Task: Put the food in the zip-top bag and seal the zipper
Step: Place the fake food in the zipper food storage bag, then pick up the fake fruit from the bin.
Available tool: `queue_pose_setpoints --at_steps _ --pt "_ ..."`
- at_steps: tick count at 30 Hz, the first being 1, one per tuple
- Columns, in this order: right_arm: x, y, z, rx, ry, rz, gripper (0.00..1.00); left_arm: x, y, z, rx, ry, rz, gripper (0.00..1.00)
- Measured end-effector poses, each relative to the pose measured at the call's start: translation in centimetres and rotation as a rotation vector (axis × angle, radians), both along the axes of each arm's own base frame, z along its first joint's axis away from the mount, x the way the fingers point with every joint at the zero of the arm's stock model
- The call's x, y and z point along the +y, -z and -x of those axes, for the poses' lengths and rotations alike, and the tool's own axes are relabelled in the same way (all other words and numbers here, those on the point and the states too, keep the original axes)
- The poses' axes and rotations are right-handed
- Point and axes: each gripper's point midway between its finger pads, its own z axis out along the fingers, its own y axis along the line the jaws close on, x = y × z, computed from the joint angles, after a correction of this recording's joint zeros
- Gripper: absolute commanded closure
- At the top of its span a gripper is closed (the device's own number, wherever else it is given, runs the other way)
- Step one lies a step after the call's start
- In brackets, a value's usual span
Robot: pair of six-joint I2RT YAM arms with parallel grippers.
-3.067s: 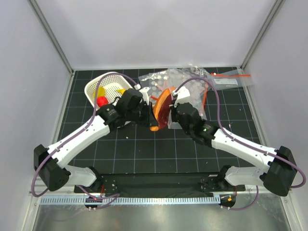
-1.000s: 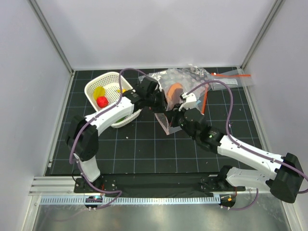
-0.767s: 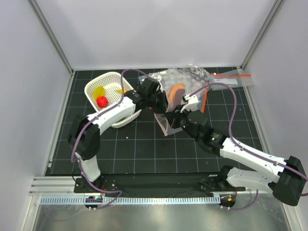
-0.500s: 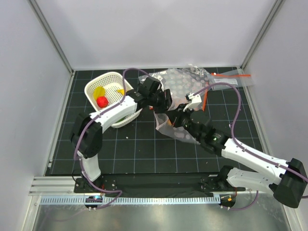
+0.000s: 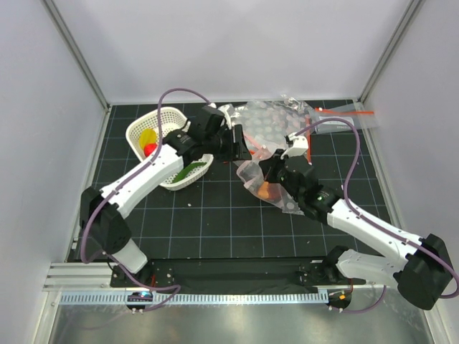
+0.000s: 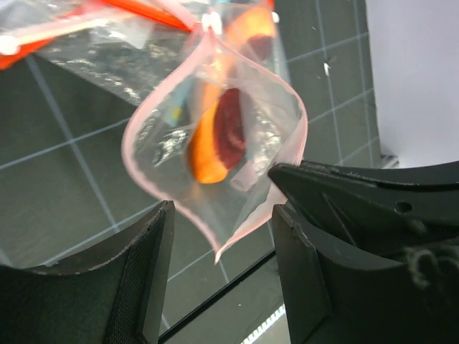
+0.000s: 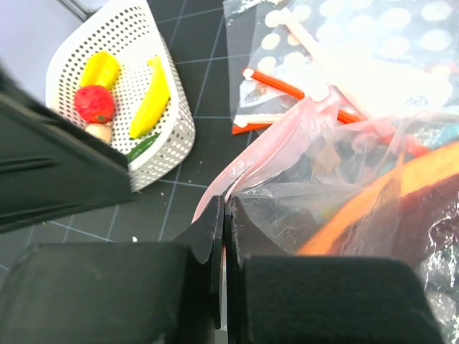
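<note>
My right gripper is shut on the pink zipper rim of the clear zip-top bag and holds it up with its mouth open. The orange-brown hot dog lies inside the bag and also shows in the left wrist view. My left gripper is open and empty just in front of the bag's open mouth. The white basket on the left holds the banana, the yellow round piece, the red berry, the egg and a green bit.
More clear spotted bags lie behind the held bag at the back, one with a red strip near the back right corner. The cell's walls close in at the left, back and right.
The hot dog has left my left gripper and dropped into the bag. My left gripper has opened and drawn back from the mouth. The bag has sagged lower toward the front.
</note>
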Motion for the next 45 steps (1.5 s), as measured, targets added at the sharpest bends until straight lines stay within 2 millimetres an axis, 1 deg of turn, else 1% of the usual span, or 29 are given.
queue_pose_setpoints --at_steps 2,5,6,7,11,13,15,18,20,22,23,26,29,33,36,39,42,45 --pt "-0.2 0.3 0.1 0.007 0.004 0.019 0.99 1.2 -0.5 0.1 -0.017 -0.031 -0.026 0.39" --pt "-0.4 0.7 0.2 0.014 0.002 0.043 0.99 3.3 -1.0 -0.5 -0.051 -0.090 -0.044 0.34" --pt "-0.5 0.7 0.2 0.014 0.000 0.048 0.99 4.3 -0.8 -0.9 -0.053 -0.119 -0.052 0.23" --pt "-0.5 0.7 0.2 0.013 0.000 0.053 0.99 5.5 -0.6 -1.4 -0.058 -0.153 -0.060 0.21" --pt "-0.6 0.7 0.2 0.013 -0.003 0.069 0.99 10.7 1.9 -4.1 -0.012 -0.335 -0.084 0.17" --pt "-0.6 0.6 0.2 0.012 -0.004 0.072 0.99 13.0 3.1 -5.3 0.015 -0.414 -0.105 0.17" --pt "-0.7 0.5 0.2 0.010 -0.005 0.074 0.99 15.4 3.9 -6.8 0.028 -0.501 -0.125 0.17" --pt "-0.8 0.4 0.3 0.007 -0.006 0.076 0.99 18.0 4.8 -8.2 0.035 -0.598 -0.162 0.16" --pt "-0.8 0.3 0.4 0.005 -0.007 0.078 0.99 19.2 5.7 -8.8 0.045 -0.641 -0.188 0.12" --pt "-0.9 0.2 0.4 0.001 -0.008 0.078 0.99 19.9 7.0 -9.2 0.064 -0.672 -0.221 0.09" --pt "-0.9 0.1 0.4 -0.001 -0.008 0.079 0.99 20.2 7.7 -9.4 0.073 -0.679 -0.238 0.00" --pt "-1.0 -0.1 0.5 -0.006 -0.009 0.080 0.99 20.4 9.7 -9.7 0.097 -0.674 -0.286 0.01" --pt "-1.1 -0.2 0.6 -0.008 -0.009 0.079 0.99 20.8 11.2 -9.7 0.087 -0.654 -0.325 0.02" --pt "-1.1 -0.2 0.6 -0.008 -0.009 0.079 0.99 22.3 13.1 -9.2 0.073 -0.645 -0.425 0.01" --pt "-1.1 -0.2 0.6 -0.008 -0.010 0.079 0.99 23.1 14.2 -9.5 0.058 -0.648 -0.483 0.01" --pt "-1.0 0.0 0.6 -0.005 -0.013 0.082 0.99 23.4 15.3 -10.3 0.057 -0.654 -0.519 0.01" --pt "-0.9 0.2 0.5 0.001 -0.014 0.087 0.99 23.4 16.3 -11.8 0.054 -0.653 -0.549 0.00" --pt "-0.9 0.3 0.5 0.002 -0.014 0.089 0.99 23.1 16.8 -13.4 0.040 -0.645 -0.560 0.00"
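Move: The yellow banana in the white basket lies about 22 cm to the left of the left hand, 17 cm farther out and some 20 cm below. The green cucumber is about 8 cm nearer the base than the banana; the red tomato sits roughly 12 cm to the left of the banana and about level with it. From the right hand, the banana is about 27 cm to the left, 18 cm ahead and 18 cm below. Leftward and forward, the left hand swings away from the bag mouth to the basket, then sinks over the banana, ending some 23 cm left, 13 cm forward and 17 cm lower. The wrist turns about 50 degrees until the fingers point forward and down, and the half-open fingers spread wide. The right hand keeps its pinch on the bag's edge. ##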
